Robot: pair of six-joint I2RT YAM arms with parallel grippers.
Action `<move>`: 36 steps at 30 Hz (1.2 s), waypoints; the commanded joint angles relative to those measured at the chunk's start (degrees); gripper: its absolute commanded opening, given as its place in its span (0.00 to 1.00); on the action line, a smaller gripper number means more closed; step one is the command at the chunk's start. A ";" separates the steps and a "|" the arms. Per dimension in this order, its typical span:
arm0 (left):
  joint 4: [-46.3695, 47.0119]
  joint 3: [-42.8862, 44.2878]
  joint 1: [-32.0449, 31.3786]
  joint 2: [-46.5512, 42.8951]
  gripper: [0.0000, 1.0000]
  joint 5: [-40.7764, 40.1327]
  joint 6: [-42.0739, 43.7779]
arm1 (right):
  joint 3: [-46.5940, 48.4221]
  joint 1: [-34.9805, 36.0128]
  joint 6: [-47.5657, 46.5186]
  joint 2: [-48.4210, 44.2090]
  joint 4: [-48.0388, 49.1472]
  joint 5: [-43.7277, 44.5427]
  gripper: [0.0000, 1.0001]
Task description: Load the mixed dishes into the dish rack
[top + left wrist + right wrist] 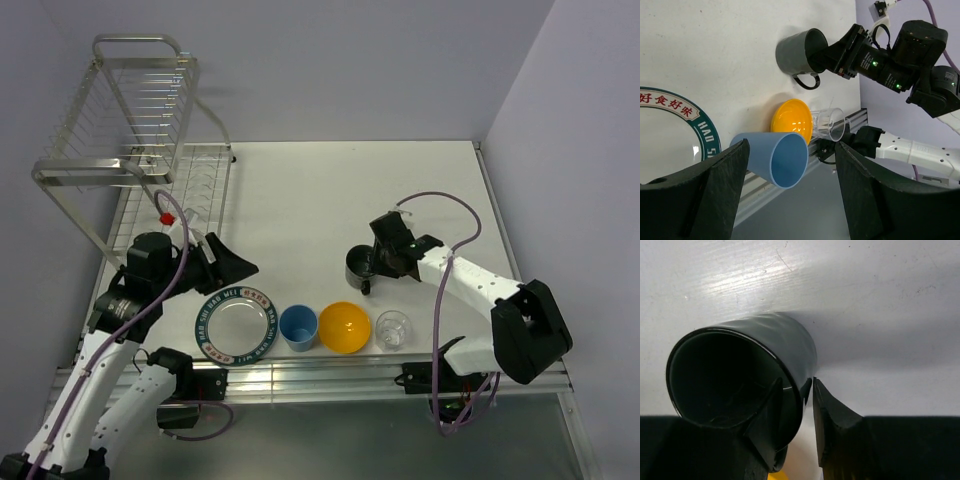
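Note:
The dark mug (357, 268) stands upright mid-table. My right gripper (374, 262) is closing on its rim, one finger inside and one outside, as the right wrist view shows for the gripper (797, 385) and mug (765, 340). The lettered plate (206, 335), blue cup (298, 327), orange bowl (344, 327) and clear glass (392, 329) stand in a row near the front edge. My left gripper (232, 268) is open and empty, just behind the plate. In the left wrist view the gripper (790, 147) looks past the cup (770, 157), bowl (792, 120), glass (830, 122), plate (700, 125) and mug (795, 50). The wire dish rack (130, 130) stands at the back left, with no dishes in it.
An aluminium rail (320, 375) runs along the table's front edge, just in front of the row of dishes. Purple walls close the back and right sides. The rack's lower tier (190, 190) reaches down to beside my left arm.

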 commanded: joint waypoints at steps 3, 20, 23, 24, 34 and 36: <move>2.15 5.30 -8.45 3.97 0.74 -11.03 -2.56 | 0.77 0.01 -1.34 1.25 3.16 1.25 0.31; 3.75 16.64 -33.70 24.45 0.78 -36.44 -10.21 | 5.96 2.39 -3.37 2.04 -1.14 6.96 0.00; 3.74 18.83 -34.22 27.35 0.79 -37.59 -10.74 | 8.15 4.23 -3.02 2.04 -2.90 9.24 0.00; 3.66 19.45 -34.49 29.10 0.78 -38.29 -10.74 | 9.46 4.84 -3.02 2.13 -3.34 9.68 0.00; 4.09 24.73 -36.60 37.82 0.77 -40.41 -12.24 | 20.02 14.77 0.85 2.92 -12.38 17.33 0.00; 4.01 24.90 -36.60 38.52 0.74 -40.84 -12.24 | 21.34 16.97 1.46 2.48 -13.09 18.39 0.00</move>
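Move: The dark mug's middle is about 4 cm left of the right hand and 4 cm below, one finger inside the rim, one outside. Some 14 cm back from the hand and a little lower are the orange bowl, 7 cm left, and glass, 5 cm right. From the raised left hand, the mug lies roughly 9 cm ahead, 23 cm right and 21 cm down; the plate is 4 cm back, 8 cm left, 24 cm down. Right fingers pinch the mug's rim, raising it about 7 cm, leftward; left hand sweeps 14 cm right towards it. ##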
